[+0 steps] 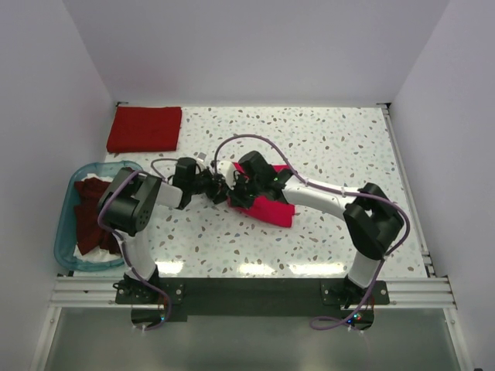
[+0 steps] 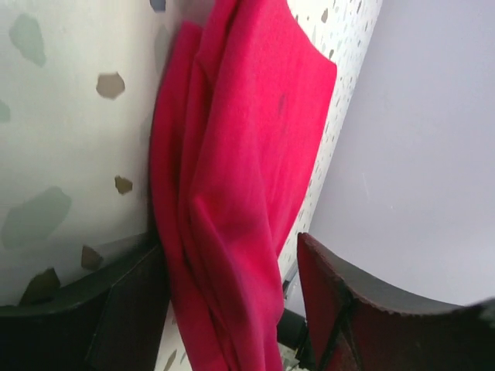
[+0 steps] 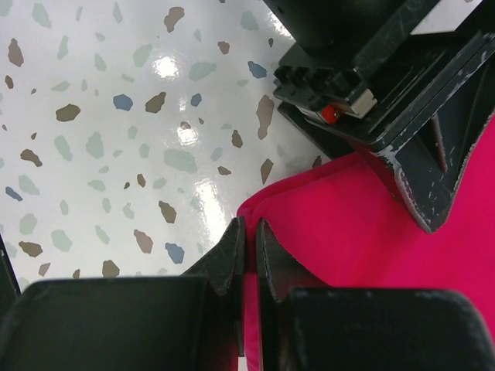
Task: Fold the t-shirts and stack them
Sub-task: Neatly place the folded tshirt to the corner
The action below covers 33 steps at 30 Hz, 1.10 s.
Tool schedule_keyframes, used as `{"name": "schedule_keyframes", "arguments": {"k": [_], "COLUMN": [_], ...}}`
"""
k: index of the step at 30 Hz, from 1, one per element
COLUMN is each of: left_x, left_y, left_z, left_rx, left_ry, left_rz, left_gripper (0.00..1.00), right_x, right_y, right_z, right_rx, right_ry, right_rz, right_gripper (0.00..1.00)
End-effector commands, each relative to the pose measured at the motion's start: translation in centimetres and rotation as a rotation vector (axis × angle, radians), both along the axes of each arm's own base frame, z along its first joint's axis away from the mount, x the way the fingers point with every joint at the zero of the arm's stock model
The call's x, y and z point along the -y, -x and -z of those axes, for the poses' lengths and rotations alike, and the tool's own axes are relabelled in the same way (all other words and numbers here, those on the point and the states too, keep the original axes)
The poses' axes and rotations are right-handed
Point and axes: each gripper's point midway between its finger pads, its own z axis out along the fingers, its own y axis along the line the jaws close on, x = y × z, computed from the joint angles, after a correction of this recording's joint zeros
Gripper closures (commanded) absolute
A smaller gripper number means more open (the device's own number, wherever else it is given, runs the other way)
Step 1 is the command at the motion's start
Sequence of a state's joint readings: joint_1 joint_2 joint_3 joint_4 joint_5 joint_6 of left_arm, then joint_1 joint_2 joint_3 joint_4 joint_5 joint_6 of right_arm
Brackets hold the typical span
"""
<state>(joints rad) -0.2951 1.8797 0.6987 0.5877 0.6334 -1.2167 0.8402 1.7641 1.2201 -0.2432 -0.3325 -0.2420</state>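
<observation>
A bright crimson-pink t-shirt lies partly folded in the middle of the table. My right gripper is shut on its left edge; in the right wrist view the jaws pinch a thin fold of the pink fabric. My left gripper faces it from the left. In the left wrist view the jaws stand wide apart with the pink fabric hanging between them, closer to the left finger. A folded red t-shirt lies at the back left.
A translucent blue tub at the left edge holds crumpled dark red shirts. The left gripper's black body sits close beside the right gripper's jaws. White walls enclose the table on three sides.
</observation>
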Motion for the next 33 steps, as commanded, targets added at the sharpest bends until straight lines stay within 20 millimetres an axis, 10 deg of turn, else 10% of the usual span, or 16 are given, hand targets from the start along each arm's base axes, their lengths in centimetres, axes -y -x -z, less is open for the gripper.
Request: {"name": "schedule_keyframes", "arguments": {"k": [1, 18, 25, 33], "left_x": [0.0, 2.9, 2.0, -3.1], "left_y": [-1.9, -3.1, -6.6, -11.4], "left_z": [1.2, 2.7, 0.3, 0.0], "left_rx": [-0.004, -0.030, 0.098, 0.241], "left_ry": [-0.045, -0.059, -0.158, -0.494], "left_rz": [-0.076, -0.032, -0.003, 0.147], "left_gripper": [0.34, 0.46, 0.98, 1.00], "right_x": [-2.7, -4.3, -3.6, 1.8], "right_y": [-1.1, -1.8, -1.4, -3.9], "right_z": [-3.1, -5.0, -5.2, -6.5], "right_rx": [0.059, 0.064, 0.053, 0.062], "right_ry": [-0.114, -0.198, -0.189, -0.139], "right_rz": [-0.012, 0.000, 0.001, 0.105], "right_gripper": [1.00, 1.00, 1.00, 0.32]}}
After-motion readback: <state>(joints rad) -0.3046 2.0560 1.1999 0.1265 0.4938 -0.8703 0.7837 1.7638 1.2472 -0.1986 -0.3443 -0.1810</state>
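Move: The folded pinkish-red t-shirt has its middle about 12 cm to the right of the left hand, 1 cm back and some 3 cm lower, with its bunched left edge already between the open left fingers. From the right hand, which still pinches the shirt near its near-left corner, that middle is about 9 cm right, 2 cm ahead and 5 cm down. The dark red folded shirt in the far-left corner lies roughly 20 cm ahead and 25 cm left of the left hand. The t-shirt's bunched left edge passes from one hand to the other: the left hand pushes about 3 cm forward and 3 cm right over it, dips and closes on the cloth, then pulls it about 6 cm forward and slightly left and up, its left side rolling up some 15 degrees. The right hand eases 2 cm left and a little up with its pinch, then opens, lets go and slips forward and back to the right. ##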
